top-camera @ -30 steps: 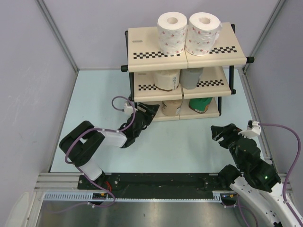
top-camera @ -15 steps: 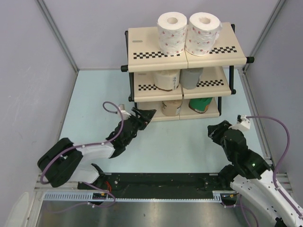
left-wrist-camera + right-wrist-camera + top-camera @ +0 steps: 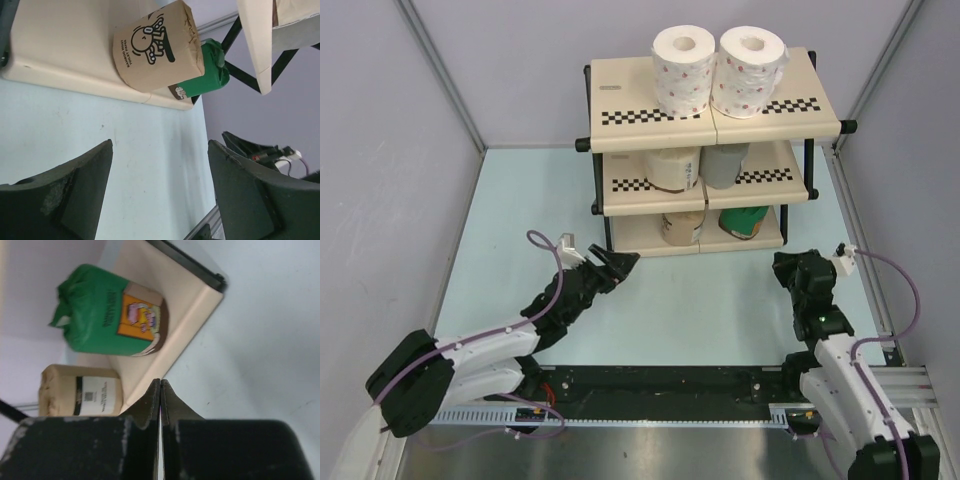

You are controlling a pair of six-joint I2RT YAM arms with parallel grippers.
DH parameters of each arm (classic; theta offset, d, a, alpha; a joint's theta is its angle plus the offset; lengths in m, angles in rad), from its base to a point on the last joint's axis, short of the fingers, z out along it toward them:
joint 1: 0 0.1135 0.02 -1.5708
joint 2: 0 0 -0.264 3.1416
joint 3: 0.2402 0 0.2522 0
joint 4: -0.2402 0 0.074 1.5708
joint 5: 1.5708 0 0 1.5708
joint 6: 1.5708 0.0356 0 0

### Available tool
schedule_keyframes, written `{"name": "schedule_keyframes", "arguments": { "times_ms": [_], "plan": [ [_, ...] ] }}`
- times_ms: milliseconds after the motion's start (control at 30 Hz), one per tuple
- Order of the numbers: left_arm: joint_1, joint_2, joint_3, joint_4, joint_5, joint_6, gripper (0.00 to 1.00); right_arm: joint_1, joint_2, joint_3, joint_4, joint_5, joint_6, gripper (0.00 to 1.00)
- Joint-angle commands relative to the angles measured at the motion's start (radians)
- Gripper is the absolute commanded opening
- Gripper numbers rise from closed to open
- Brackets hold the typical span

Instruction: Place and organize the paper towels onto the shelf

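The shelf [image 3: 620,108] stands at the back with all the paper towels on it. Two white red-dotted rolls [image 3: 682,68] [image 3: 750,70] stand on its top tier. A cream roll [image 3: 672,167] and a grey roll [image 3: 724,164] sit on the middle tier. On the bottom tier are a tan-brown roll [image 3: 682,226] [image 3: 157,46] [image 3: 80,390] and a green roll [image 3: 744,221] [image 3: 207,80] [image 3: 112,320]. My left gripper [image 3: 616,264] [image 3: 160,150] hangs open and empty in front of the bottom tier. My right gripper [image 3: 790,268] [image 3: 160,385] is shut on nothing, to the right of the shelf's bottom panel [image 3: 170,315].
Grey walls [image 3: 390,150] close in the pale blue table [image 3: 530,190] on the left, back and right. A black rail [image 3: 660,380] with both arm bases runs along the near edge.
My right gripper has closed from open and moved lower. My left arm has drawn back a little toward the near edge, its gripper staying open near the shelf's bottom left corner.
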Motion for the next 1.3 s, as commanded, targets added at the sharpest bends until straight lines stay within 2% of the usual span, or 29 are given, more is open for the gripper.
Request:
{"name": "schedule_keyframes", "arguments": {
  "times_ms": [0, 200, 767, 1033, 1267],
  "plan": [
    [-0.006, -0.048, -0.017, -0.053, 0.016, 0.061, 0.82, -0.082, 0.125, -0.038, 0.36, -0.166, 0.031, 0.0],
    [-0.006, -0.048, -0.034, -0.033, 0.036, 0.076, 0.82, -0.118, 0.307, -0.038, 0.588, -0.194, 0.029, 0.0],
    [-0.006, -0.061, -0.048, -0.046, 0.035, 0.084, 0.82, -0.119, 0.725, -0.029, 1.077, -0.008, 0.157, 0.0],
    [-0.006, -0.084, -0.046, -0.072, 0.026, 0.096, 0.82, -0.162, 0.939, 0.046, 1.255, -0.065, 0.189, 0.0],
    [-0.006, -0.092, -0.04, -0.086, 0.018, 0.104, 0.82, -0.201, 1.143, 0.121, 1.398, -0.175, 0.223, 0.0]
  ]
}}
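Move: The green paper towel pack on the bottom shelf lies roughly 14 cm ahead of the right hand, 10 cm to its left and some 4 cm lower. The front right corner of that shelf is nearly straight ahead, about 9 cm out and 10 cm down; the brown roll stands about 14 cm left of the pack and level with it in reach. From the left hand the green pack is about 15 cm ahead, 24 cm to the right and 5 cm lower. With its fingers already and still shut, the right hand reaches some 15 cm forward alongside the shelf's right-hand end, sinking quickly by a couple of centimetres at the start and a little more near the end, with a slight drift to the right that grows late. On the way its fingers tip up by about 15 degrees towards level, its left side rolls up and it yaws a little clockwise, which brings the closed tips in beside the right side frame and close to the green pack's right side, where contact can't be made out. ##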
